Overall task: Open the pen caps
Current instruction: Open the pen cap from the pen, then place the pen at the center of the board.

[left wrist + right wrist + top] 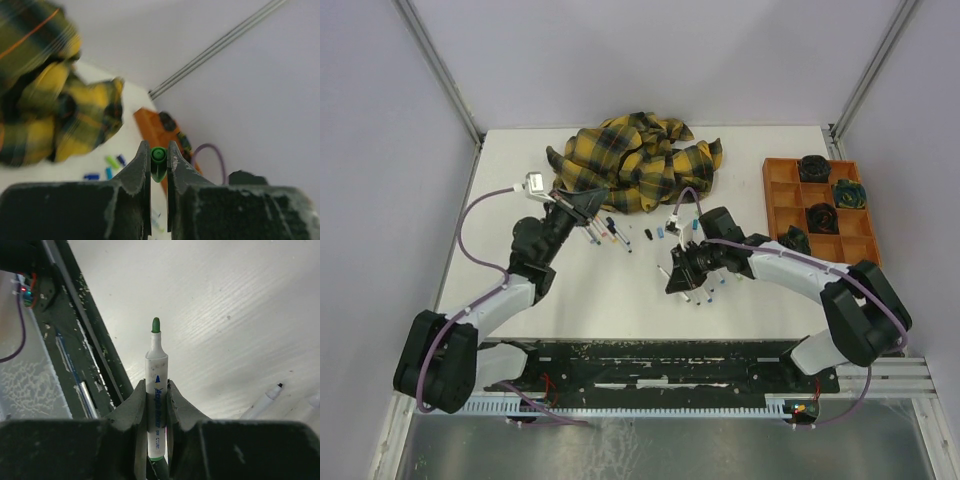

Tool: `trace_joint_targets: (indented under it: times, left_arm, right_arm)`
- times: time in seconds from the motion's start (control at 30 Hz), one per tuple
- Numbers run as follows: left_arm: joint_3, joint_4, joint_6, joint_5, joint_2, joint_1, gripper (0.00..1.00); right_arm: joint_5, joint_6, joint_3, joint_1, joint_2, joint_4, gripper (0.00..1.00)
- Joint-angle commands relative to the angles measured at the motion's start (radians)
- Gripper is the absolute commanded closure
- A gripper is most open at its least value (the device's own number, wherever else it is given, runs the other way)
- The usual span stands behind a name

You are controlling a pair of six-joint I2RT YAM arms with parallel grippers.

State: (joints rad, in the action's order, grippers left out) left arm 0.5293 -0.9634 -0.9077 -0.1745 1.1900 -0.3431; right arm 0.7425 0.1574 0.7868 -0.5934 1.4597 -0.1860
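My left gripper is shut on a small green pen cap, held end-on between the fingertips above the table. From above, this gripper sits at the edge of the plaid cloth. My right gripper is shut on a white pen whose bare green tip points away from the wrist. In the top view it hovers mid-table. Several white pens lie beside the left gripper, and more lie beside the right one. Loose caps lie between the grippers.
A crumpled yellow-and-black plaid cloth lies at the back centre. An orange compartment tray holding dark bundles stands at the right. The black base rail runs along the near edge. An uncapped black-tipped pen lies near the right gripper.
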Motion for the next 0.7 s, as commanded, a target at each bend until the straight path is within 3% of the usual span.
trace_joint_targets:
  times: [0.0, 0.2, 0.33, 0.53, 0.67]
  left_arm:
    - [-0.088, 0.164, -0.081, 0.054, -0.007, 0.006, 0.97]
    - [-0.025, 0.459, -0.082, 0.016, 0.094, 0.007, 0.97]
    - [-0.029, 0.482, -0.084, -0.007, 0.142, 0.000, 0.97]
    - [-0.025, 0.603, -0.076, 0.168, 0.106, -0.112, 0.97]
    - [-0.035, 0.617, -0.084, 0.194, 0.094, -0.144, 0.97]
  right_arm:
    - [-0.198, -0.097, 0.082, -0.061, 0.035, -0.119, 1.00]
    - [-0.325, -0.105, 0.128, -0.117, 0.084, -0.187, 1.00]
    - [-0.367, -0.097, 0.156, -0.134, 0.118, -0.226, 1.00]
    - [-0.384, -0.068, 0.172, -0.157, 0.140, -0.236, 0.98]
    - [-0.430, -0.009, 0.173, -0.160, 0.164, -0.228, 0.96]
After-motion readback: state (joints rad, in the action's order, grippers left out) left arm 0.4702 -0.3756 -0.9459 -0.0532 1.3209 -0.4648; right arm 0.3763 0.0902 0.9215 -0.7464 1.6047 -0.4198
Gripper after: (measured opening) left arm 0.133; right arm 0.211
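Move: The left hand, high up with the green cap, has the black cap at the near end of the loose-cap row about 4 cm ahead, 9 cm to its right and 29 cm below; the light-blue cap is 3 cm farther right and 1 cm farther out, and the black-capped pen 5 cm ahead and 2 cm right of the hand. Beneath the right hand, 1 cm to its right and 8 cm down, is free table. The black-tipped open pen lies 3 cm ahead and 4 cm right of this hand, the blue-tipped one 3 cm beyond that to the right and 1 cm farther out, both some 9 cm below. The left arm drops fast, about 21 cm almost straight down towards the table short of the loose-cap row, keeping the green cap pinched while the wrist tips the fingers down some 40 degrees, and ends with a small drift back and to the right. Meanwhile the right arm keeps its grip on the uncapped green pen and lowers it about 5 cm, slowing as it goes, towards the bare table beside the open pens, its left-pointing fingers dipping roughly 20 degrees more steeply. ##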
